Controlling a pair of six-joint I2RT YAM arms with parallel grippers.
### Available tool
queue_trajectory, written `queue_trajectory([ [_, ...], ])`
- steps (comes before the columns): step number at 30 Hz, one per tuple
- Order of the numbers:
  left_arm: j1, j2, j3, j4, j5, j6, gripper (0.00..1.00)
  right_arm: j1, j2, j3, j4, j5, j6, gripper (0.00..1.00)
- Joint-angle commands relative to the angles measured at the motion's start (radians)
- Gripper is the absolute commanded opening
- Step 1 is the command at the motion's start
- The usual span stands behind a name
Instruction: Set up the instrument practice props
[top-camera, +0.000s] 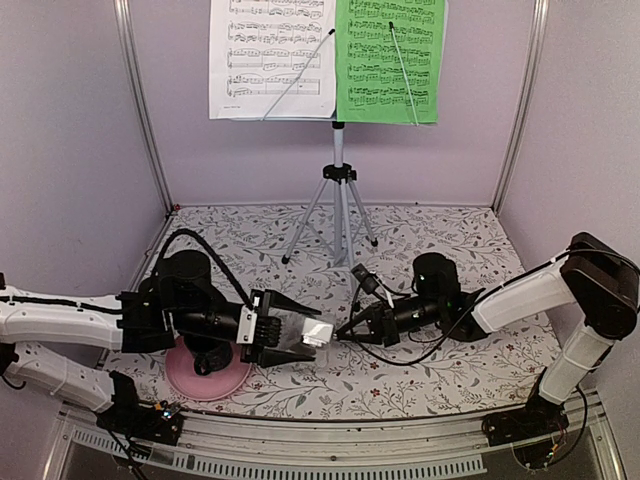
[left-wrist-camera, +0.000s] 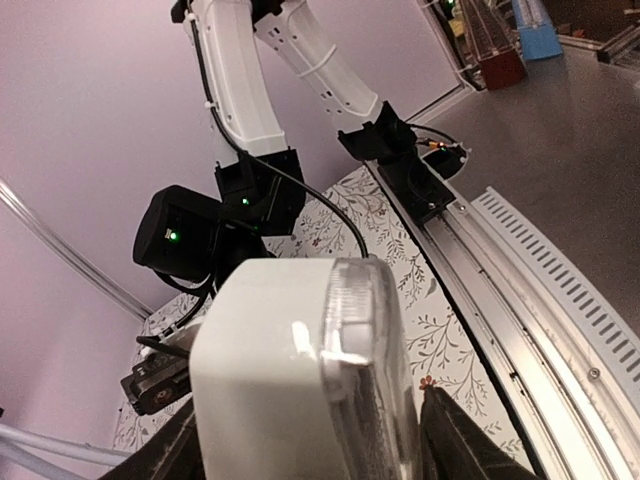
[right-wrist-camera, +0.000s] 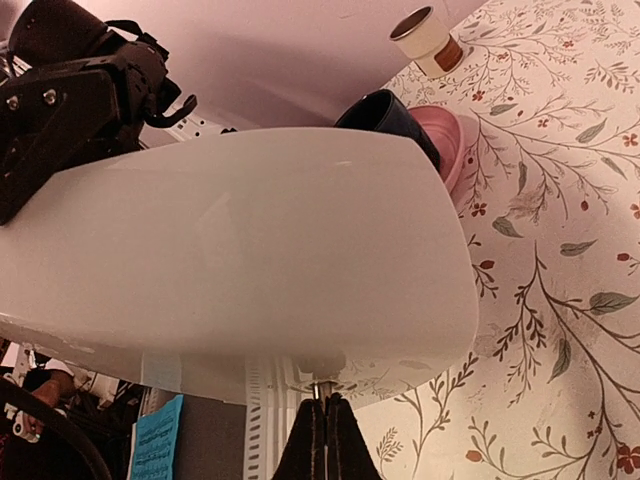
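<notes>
The white sheet of music and the green sheet of music rest side by side on the music stand, whose silver tripod is at the back of the table. The white metronome lies on its side in the air at table centre. My left gripper is shut on its body, one dark finger on each flank. In the right wrist view the metronome fills the frame. My right gripper is shut on a thin metal pin sticking out of it.
A dark mug sits on a pink plate under my left wrist at the front left. A small beige cup stands beyond it. Metal frame posts rise at the back corners, and a slotted rail runs along the near edge.
</notes>
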Motion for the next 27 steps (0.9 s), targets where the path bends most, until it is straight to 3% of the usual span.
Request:
queue_trajectory([
  [1, -0.076, -0.051, 0.073, -0.018, -0.049, 0.183, 0.15, -0.041, -0.008, 0.005, 0.026, -0.105, 0.176, 0.00],
  [7, -0.111, -0.057, 0.073, -0.042, -0.093, 0.185, 0.13, -0.070, -0.020, -0.011, 0.029, -0.131, 0.255, 0.00],
  [11, -0.066, -0.008, 0.026, 0.126, -0.113, 0.025, 0.15, -0.070, -0.047, -0.016, -0.044, -0.088, 0.205, 0.00],
  [14, 0.014, 0.052, -0.013, 0.303, -0.053, -0.091, 0.18, -0.073, -0.061, -0.024, -0.100, -0.042, 0.157, 0.00],
  [20, 0.118, 0.168, -0.078, 0.536, 0.053, -0.144, 0.20, -0.105, -0.050, -0.057, -0.172, 0.017, 0.105, 0.00],
  [27, 0.167, 0.347, -0.035, 0.636, 0.134, -0.181, 0.22, -0.134, -0.013, -0.106, -0.180, 0.066, 0.101, 0.00],
])
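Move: The left hand holds the white metronome by its upper part, tipped top-back; the winding key on its side lies some 7 cm to the right, 6 cm ahead and 9 cm below that hand. The right hand already pinches this key, with the metronome's middle about 4 cm left, 3 cm back and 4 cm above. The mug stands roughly 30 cm left and 4 cm back of the right hand, 9 cm lower; the stand's near foot is about 16 cm ahead, 2 cm right and 13 cm below. Keeping its grip on the metronome, the left hand first draws back a little under 2 cm, tilting it top-back, while the right hand rises about 1 cm and rolls its shut fingers roughly 10 degrees the opposite way, still pinching the winding key. Then both turn round and sink some 5 cm towards the table, the left going forward about 7 cm and tipping the metronome's top forward again, the right keeping its pinch as it moves about 3 cm right and a little forward. ##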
